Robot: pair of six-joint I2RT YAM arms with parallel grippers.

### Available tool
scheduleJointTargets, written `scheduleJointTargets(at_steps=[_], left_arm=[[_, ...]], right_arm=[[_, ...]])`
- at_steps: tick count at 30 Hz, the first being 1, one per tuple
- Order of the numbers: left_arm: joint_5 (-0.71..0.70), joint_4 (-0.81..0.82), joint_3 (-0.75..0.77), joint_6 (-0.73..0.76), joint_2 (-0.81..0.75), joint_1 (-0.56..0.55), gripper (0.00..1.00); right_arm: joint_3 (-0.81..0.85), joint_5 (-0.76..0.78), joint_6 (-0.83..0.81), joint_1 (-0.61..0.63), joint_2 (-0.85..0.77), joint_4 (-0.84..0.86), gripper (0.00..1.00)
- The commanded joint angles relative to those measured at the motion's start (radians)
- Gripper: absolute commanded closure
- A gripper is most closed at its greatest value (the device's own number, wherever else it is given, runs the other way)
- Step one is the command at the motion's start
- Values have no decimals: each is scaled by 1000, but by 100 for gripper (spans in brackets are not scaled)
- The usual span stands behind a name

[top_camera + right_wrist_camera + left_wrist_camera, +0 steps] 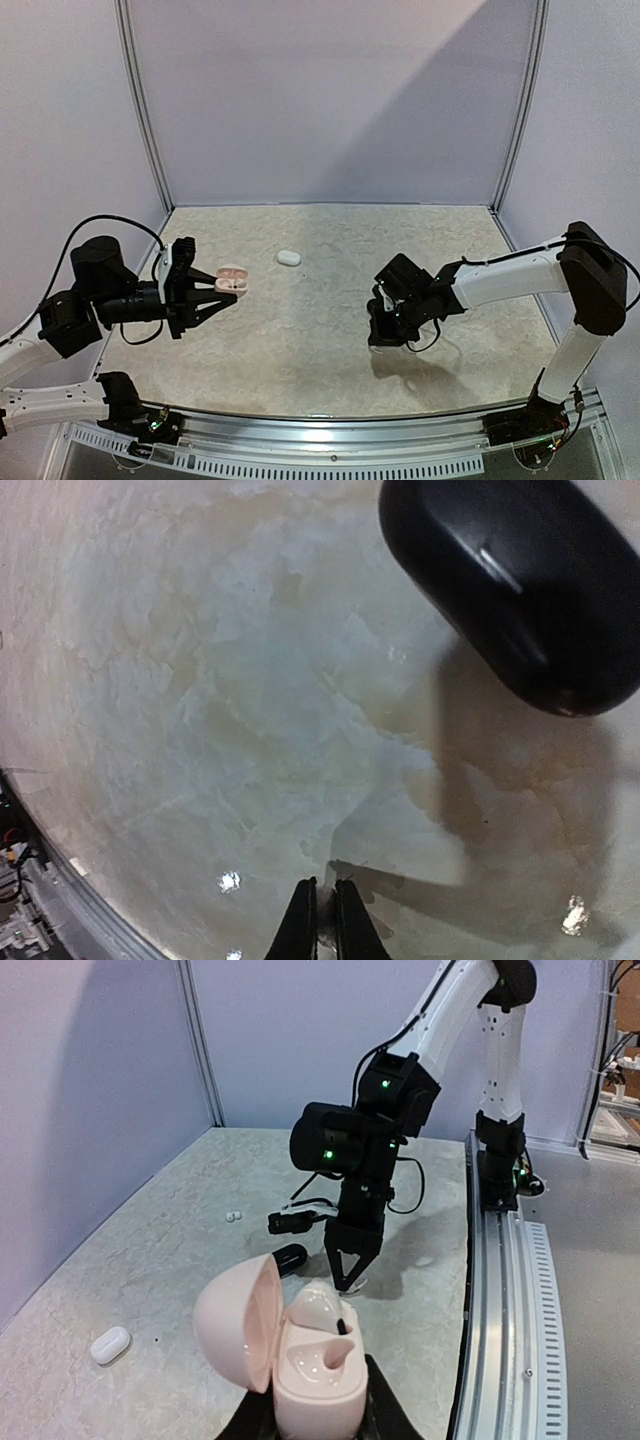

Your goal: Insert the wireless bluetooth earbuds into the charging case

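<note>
A pink charging case (300, 1380) stands with its lid open, and my left gripper (316, 1418) is shut on its base, held above the table's left side (232, 279). One pink earbud (318, 1306) sits in the far socket. The near socket (325, 1358) is bare. My right gripper (386, 338) points down at the table on the right, its tips at the surface. In the right wrist view its fingers (300, 920) are shut on a small pale earbud (321, 920), seen from the left wrist as a pale bit (356, 1283) under the tips.
A closed black case (520, 590) (290, 1257) lies just beside the right gripper. A closed white case (289, 257) rests mid-table towards the back. Two tiny white bits (232, 1216) lie farther off. A metal rail (330, 425) runs along the near edge.
</note>
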Motion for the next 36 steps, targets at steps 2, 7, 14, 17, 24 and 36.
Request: scheduleJointTargets(at_steps=[2,7,14,17,24,36], left_arm=[[8,-3,-19,-18,-19,16,100],[9,3,-28,-25,-28,18,100],[12,7,-35,-34,-38,21,100],[13,4,-38,-34,-42,23,100],[19,17,-51,-41,-49,24,100],[36,15,-59,-35,-67,26,100]], right_arm=[[-120,-246,163,-68,37,432,100],[-236,-361,340,-85,114,738,100],[-338,-287,487,-98,189,842,94],[-293,-191,406,-97,158,579,85],[-156,-21,224,-96,69,119,71],[130,186,31,-72,-5,-337,64]])
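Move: The right hand, just above the table with the loose earbud in its nearly shut fingers, takes it to a bare spot about 3 cm to its left, 1 cm ahead and 2 cm below. The oblong black case lies roughly 10 cm ahead of the hand and 1 cm to its right; the other black case is some 13 cm ahead and 11 cm right. From the left hand, that bare spot is about 27 cm right, 8 cm ahead and 27 cm below. The right fingers lay the earbud down on the table and let go of it: the hand slides about 3.5 cm left and sinks slightly while rolling some 30 degrees so the fingertips swing leftward, then opens. Staying low, it rolls back and draws away from the earbud, about 7 cm to the right and 2–3 cm forward. ##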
